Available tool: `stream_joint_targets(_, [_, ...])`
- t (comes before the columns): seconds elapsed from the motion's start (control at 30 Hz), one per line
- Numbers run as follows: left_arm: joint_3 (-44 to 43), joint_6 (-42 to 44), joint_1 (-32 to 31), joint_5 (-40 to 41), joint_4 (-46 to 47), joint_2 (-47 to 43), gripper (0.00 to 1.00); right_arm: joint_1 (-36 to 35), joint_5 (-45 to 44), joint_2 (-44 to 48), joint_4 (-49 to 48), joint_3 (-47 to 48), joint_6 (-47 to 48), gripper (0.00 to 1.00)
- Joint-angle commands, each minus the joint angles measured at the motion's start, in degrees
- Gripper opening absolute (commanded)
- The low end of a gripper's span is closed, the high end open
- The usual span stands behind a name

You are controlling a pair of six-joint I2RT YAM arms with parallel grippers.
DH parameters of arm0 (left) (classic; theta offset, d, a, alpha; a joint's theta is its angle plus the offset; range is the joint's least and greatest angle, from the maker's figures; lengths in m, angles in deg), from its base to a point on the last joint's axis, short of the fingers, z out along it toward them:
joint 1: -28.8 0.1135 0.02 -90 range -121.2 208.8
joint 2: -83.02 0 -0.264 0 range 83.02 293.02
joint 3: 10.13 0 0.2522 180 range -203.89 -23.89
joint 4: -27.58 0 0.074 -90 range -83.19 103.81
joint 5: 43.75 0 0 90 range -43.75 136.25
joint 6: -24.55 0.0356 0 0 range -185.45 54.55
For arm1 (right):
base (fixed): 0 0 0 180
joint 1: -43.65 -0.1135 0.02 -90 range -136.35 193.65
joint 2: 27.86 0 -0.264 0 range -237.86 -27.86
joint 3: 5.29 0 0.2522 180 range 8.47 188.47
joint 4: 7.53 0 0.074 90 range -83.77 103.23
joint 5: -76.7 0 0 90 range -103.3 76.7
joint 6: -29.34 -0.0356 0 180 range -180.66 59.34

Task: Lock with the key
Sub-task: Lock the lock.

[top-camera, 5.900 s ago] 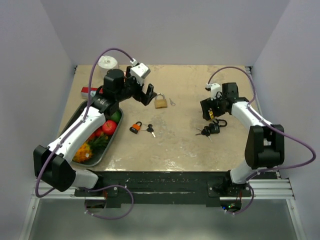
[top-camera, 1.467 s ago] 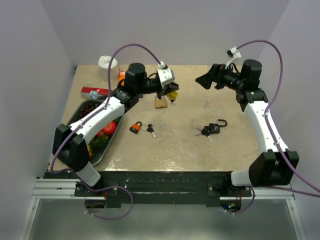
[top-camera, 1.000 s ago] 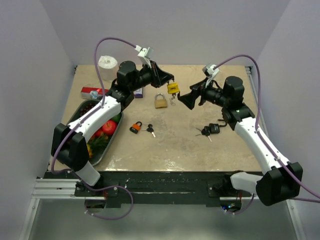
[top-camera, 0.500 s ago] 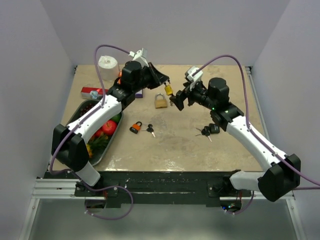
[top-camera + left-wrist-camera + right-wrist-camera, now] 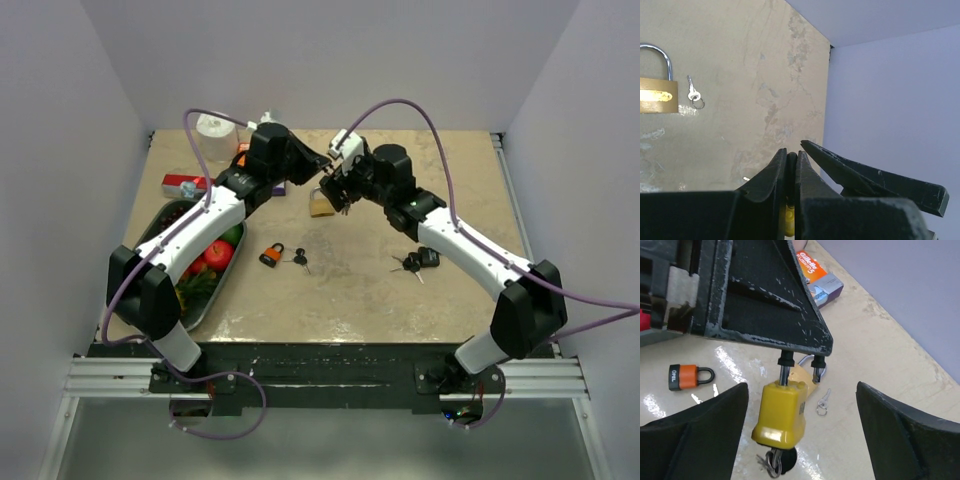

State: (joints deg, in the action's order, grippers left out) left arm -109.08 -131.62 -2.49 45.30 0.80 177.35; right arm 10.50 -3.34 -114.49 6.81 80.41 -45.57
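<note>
A yellow padlock (image 5: 782,415) hangs in the air by its shackle, with my left gripper (image 5: 791,156) shut on that shackle. The shackle stands raised out of the body. A black-headed key (image 5: 785,463) with a ring sticks out of the padlock's underside. My right gripper (image 5: 800,435) is open, its two fingers flanking the padlock on either side without touching it. In the top view both grippers (image 5: 320,168) (image 5: 336,190) meet above the back middle of the table, and the yellow padlock is mostly hidden between them.
Below the grippers lie a brass padlock (image 5: 320,205) and a small silver key (image 5: 823,402). An orange padlock (image 5: 271,254) with keys (image 5: 300,260) and a black padlock (image 5: 425,258) lie nearer. A fruit tray (image 5: 160,228), tape roll (image 5: 213,127) and boxes (image 5: 180,184) are left.
My right arm has swung left to the left gripper, and its open fingers now flank the hanging yellow padlock. The left gripper keeps its hold on the shackle.
</note>
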Motion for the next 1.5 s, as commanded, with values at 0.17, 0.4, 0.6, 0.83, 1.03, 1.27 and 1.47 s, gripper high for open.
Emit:
stream_joint_targets(0.17, [-2.4, -4.8, 0.1, 0.3, 1.9, -1.9, 0.00, -3.6, -8.4, -1.2, 2.5, 3.7, 7.8, 0.77])
stream_joint_targets(0.4, [-1.7, -5.5, 0.1, -1.6, 2.0, -1.1, 0.00, -3.9, -9.7, 2.0, 3.4, 0.7, 9.0, 0.53])
stream_joint_targets(0.6, [-1.6, -5.7, 0.1, -3.0, 2.9, -0.8, 0.00, -3.9, -7.3, 2.5, 5.5, 0.5, 10.0, 0.00])
stream_joint_targets(0.83, [1.4, 0.8, 2.6, -8.4, 7.0, -3.1, 0.58, -1.8, -0.9, 4.4, 10.7, 2.8, 4.7, 0.00])
stream_joint_targets(1.03, [9.9, 22.6, 11.7, -33.3, 23.0, -7.7, 0.99, 7.4, 22.5, 9.0, 15.0, 2.1, -1.9, 0.00])
stream_joint_targets(1.27, [11.4, 64.3, 17.4, -63.5, 10.1, -10.1, 0.99, 9.5, 40.3, 12.4, 24.8, 1.6, 6.3, 0.00])
stream_joint_targets(1.47, [3.3, 115.6, 10.2, -60.7, -28.4, -11.6, 0.89, 8.3, 43.2, 11.0, 32.9, 4.6, 13.3, 0.00])
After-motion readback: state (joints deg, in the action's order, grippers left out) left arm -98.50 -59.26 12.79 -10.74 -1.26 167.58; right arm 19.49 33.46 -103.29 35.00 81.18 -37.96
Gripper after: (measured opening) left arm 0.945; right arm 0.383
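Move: The yellow lock, open and with its key in, hangs from the left fingers by its shackle, its body about 5 cm below the left hand and 1 cm to the right. It sits between the right hand's spread fingers, roughly 2 cm below that hand, 1 cm back and 1 cm left. The brass lock lies on the table some 24 cm below the right hand, 6 cm ahead and 5 cm left, with the small key about 6 cm right of that lock and 1 cm nearer. The yellow lock's body is pinched by the right fingers, which sink about 1.5 cm and close on its sides while the left hand stays put holding the shackle. The left fingers then open wide and let go, that hand swinging left, then back, turning clockwise. The right hand carries the lock back about 10 cm and slightly right, dipping before rising, and turns some 25 degrees counter-clockwise. ##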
